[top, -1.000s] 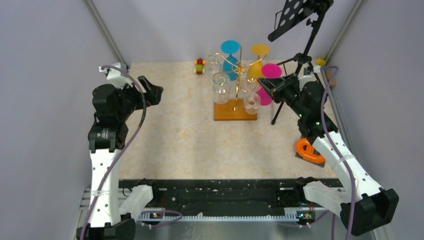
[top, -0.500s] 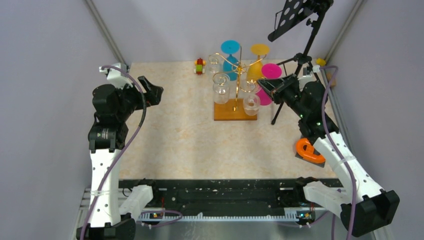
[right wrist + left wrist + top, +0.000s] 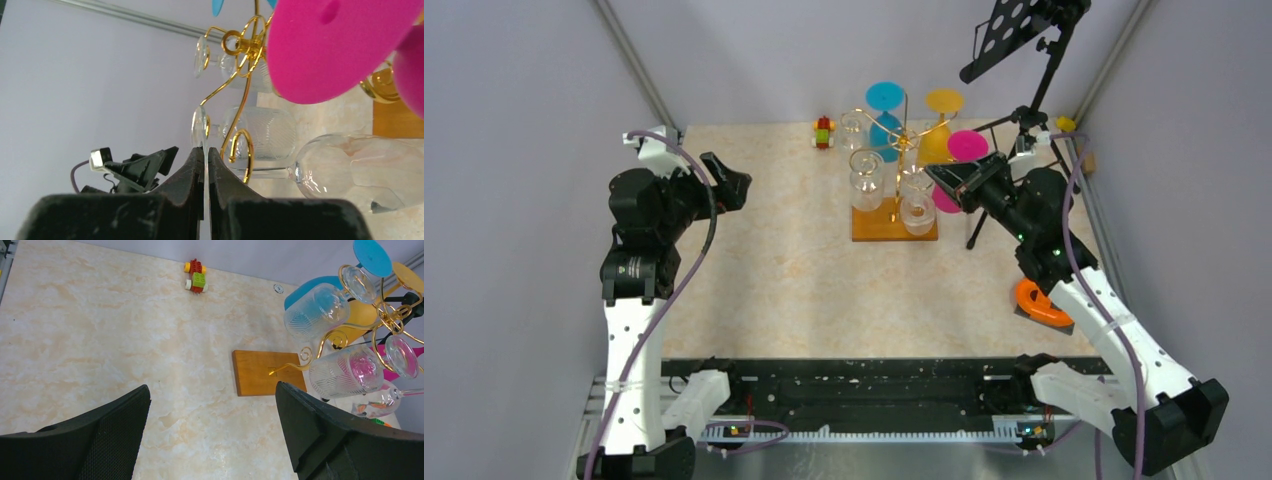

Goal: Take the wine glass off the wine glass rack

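The wine glass rack [image 3: 898,148] is a gold wire stand on a wooden base [image 3: 876,226] at the back middle of the table. Clear, blue, yellow and pink glasses hang on it upside down. My right gripper [image 3: 206,150] is shut on the thin foot of a clear wine glass [image 3: 360,175], whose stem passes a gold scroll arm [image 3: 240,150]. From above, that glass [image 3: 917,208] hangs beside the rack's right side, with the right gripper [image 3: 940,178] close to it. My left gripper [image 3: 724,180] stands open and empty, far left of the rack.
A black tripod stand [image 3: 1034,110] rises just right of the rack, behind my right arm. A small toy car [image 3: 823,131] sits at the table's back edge. An orange object [image 3: 1042,303] lies near the right edge. Grey walls close in both sides.
My right gripper has moved left toward the rack with the clear glass's foot in it, and the glass's bowl has shifted left. The left arm has not moved.
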Available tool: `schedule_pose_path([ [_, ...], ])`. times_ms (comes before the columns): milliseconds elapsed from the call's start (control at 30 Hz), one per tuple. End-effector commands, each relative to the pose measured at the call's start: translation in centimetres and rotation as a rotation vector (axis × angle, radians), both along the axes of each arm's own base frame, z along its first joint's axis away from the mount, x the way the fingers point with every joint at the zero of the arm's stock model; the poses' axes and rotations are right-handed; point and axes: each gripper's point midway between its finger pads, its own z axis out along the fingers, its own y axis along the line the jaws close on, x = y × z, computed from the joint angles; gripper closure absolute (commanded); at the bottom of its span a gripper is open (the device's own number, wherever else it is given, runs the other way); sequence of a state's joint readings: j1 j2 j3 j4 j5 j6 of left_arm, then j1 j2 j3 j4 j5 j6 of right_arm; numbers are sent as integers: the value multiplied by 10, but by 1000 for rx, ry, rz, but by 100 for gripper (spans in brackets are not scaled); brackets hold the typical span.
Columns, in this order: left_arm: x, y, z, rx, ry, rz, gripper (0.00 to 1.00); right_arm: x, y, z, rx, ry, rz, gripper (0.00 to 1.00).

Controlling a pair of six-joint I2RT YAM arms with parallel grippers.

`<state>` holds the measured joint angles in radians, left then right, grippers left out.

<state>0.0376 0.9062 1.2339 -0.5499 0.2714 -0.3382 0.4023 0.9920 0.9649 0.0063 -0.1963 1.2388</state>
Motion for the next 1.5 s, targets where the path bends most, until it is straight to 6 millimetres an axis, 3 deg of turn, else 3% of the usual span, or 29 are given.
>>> schedule_pose_path([
  [0, 1, -2, 5, 0, -26, -12, 1, -11, 12, 41, 81, -131, 45, 100],
  [433, 1, -2, 2, 0, -26, -11, 1, 14, 17, 45, 98, -160, -17, 100],
  [800, 2, -2, 1, 3, -24, -8, 1, 30, -18, 57, 216, -144, -237, 100],
  [1067, 1, -5, 2, 3, -27, -21, 1, 26, -38, 45, 213, -65, -328, 100],
  [1233, 1, -8, 3, -2, -28, -32, 1, 18, -48, 47, 227, -57, -357, 100],
  [1433, 1, -22, 10, -62, -23, -98, 1, 1, -51, 49, 211, -35, -335, 100],
  [1467, 1, -27, 11, -71, -19, -131, 1, -1, -51, 42, 194, -11, -328, 100],
])
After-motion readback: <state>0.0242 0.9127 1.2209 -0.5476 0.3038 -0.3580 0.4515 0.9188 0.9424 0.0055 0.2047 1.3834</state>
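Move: The right fingers still pinch the foot of the clear wine glass, its middle about 2 cm ahead, 1 cm left and 9 cm below. The rack hook around its stem is about 2 cm ahead, 2 cm left and 2 cm below. The rack hub is some 6 cm ahead, 5 cm left; the pink glass 6 cm ahead, 7 cm right, lower. From the left hand the clear glass lies roughly 32 cm right, 3 cm ahead and 9 cm lower. Keep the right fingers shut on the glass's foot and, after a small shift left and up, slide the stem forward about 4 cm along the hook. Then swing the hand some 6 cm to the right, away from the rack hub, easing back a couple of centimetres, rising slightly and turning clockwise about 20 degrees. ##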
